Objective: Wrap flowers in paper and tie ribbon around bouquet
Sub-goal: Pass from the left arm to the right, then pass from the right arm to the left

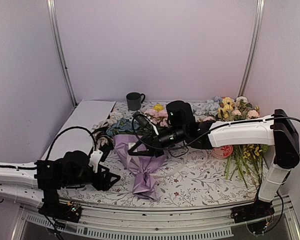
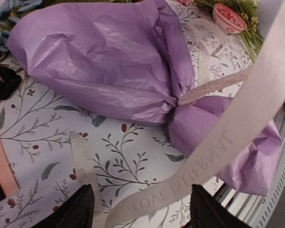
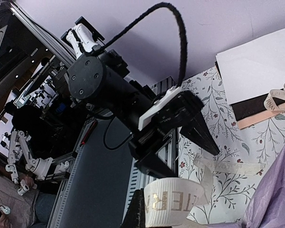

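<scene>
The bouquet is a cone of lilac paper (image 1: 140, 167) (image 2: 104, 61) lying on the floral cloth, pinched at its neck. The cream ribbon (image 2: 228, 137) is wound round that neck and runs slack toward the camera in the left wrist view. My left gripper (image 1: 110, 177) (image 2: 142, 211) is open at the near left of the cone; the ribbon passes loosely beyond its fingertips. My right gripper (image 1: 136, 150) (image 3: 147, 216) hangs over the cone's wide end, shut on a ribbon (image 3: 173, 202) loop. Pink and yellow flowers (image 1: 158, 114) show behind the right arm; the cone's mouth is hidden.
At the back stand a dark mug (image 1: 134, 100) and a white sheet (image 1: 87, 117). Coiled tan-and-dark ribbon (image 1: 102, 140) lies left of the cone. Loose long-stemmed flowers (image 1: 245, 157) and a pink bowl (image 1: 221, 151) sit on the right. The table's front rail (image 1: 155, 222) is close.
</scene>
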Motion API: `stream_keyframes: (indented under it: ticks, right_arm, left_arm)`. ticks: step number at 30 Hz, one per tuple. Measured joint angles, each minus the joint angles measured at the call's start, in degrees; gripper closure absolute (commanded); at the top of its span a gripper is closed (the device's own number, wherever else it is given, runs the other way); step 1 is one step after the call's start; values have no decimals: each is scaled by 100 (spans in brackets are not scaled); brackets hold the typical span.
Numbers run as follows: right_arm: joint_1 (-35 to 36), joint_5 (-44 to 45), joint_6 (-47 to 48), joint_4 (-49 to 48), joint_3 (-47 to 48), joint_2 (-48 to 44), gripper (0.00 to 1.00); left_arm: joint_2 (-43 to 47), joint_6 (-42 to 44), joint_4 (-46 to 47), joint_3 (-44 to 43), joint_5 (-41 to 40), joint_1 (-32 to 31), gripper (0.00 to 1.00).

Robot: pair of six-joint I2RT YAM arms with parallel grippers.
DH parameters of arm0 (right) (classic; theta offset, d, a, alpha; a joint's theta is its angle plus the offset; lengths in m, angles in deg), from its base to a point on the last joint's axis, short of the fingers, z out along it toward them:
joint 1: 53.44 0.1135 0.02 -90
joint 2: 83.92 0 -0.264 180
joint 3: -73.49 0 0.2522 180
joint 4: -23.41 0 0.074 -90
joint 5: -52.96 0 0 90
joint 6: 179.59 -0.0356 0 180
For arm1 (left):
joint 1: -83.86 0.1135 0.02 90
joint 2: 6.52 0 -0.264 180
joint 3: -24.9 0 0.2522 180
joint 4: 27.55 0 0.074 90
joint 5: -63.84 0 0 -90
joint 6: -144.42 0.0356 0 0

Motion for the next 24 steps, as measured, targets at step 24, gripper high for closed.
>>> stream_keyframes:
  ticks: [24]
  right_arm:
    - [-127, -39, -424, -402, -306, -2, 100]
  left_arm:
    - [-2420, 2446, 5652, 691, 844, 256, 12]
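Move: Some 7 cm to the left hand's right and 5 cm above it, about level in reach, hangs the ribbon strand held by the right gripper. The bouquet's tied waist lies about 9 cm right of the left hand, level in reach and 6 cm lower; the black ribbon coil is roughly 14 cm ahead, 5 cm left and 8 cm down. From the right hand, the strand hangs about 7 cm below, 1 cm ahead and 1 cm left. Swinging right towards the hanging ribbon, the left hand first draws back about 2.5 cm, then reaches forward past its start, ending some 7.5 cm to the right, 3 cm farther out and 3 cm higher. Its part-open fingers spread wide and tip up by nearly 30 degrees, turning slightly clockwise. The right gripper keeps its pinch on the ribbon, sinking about 1 cm. ##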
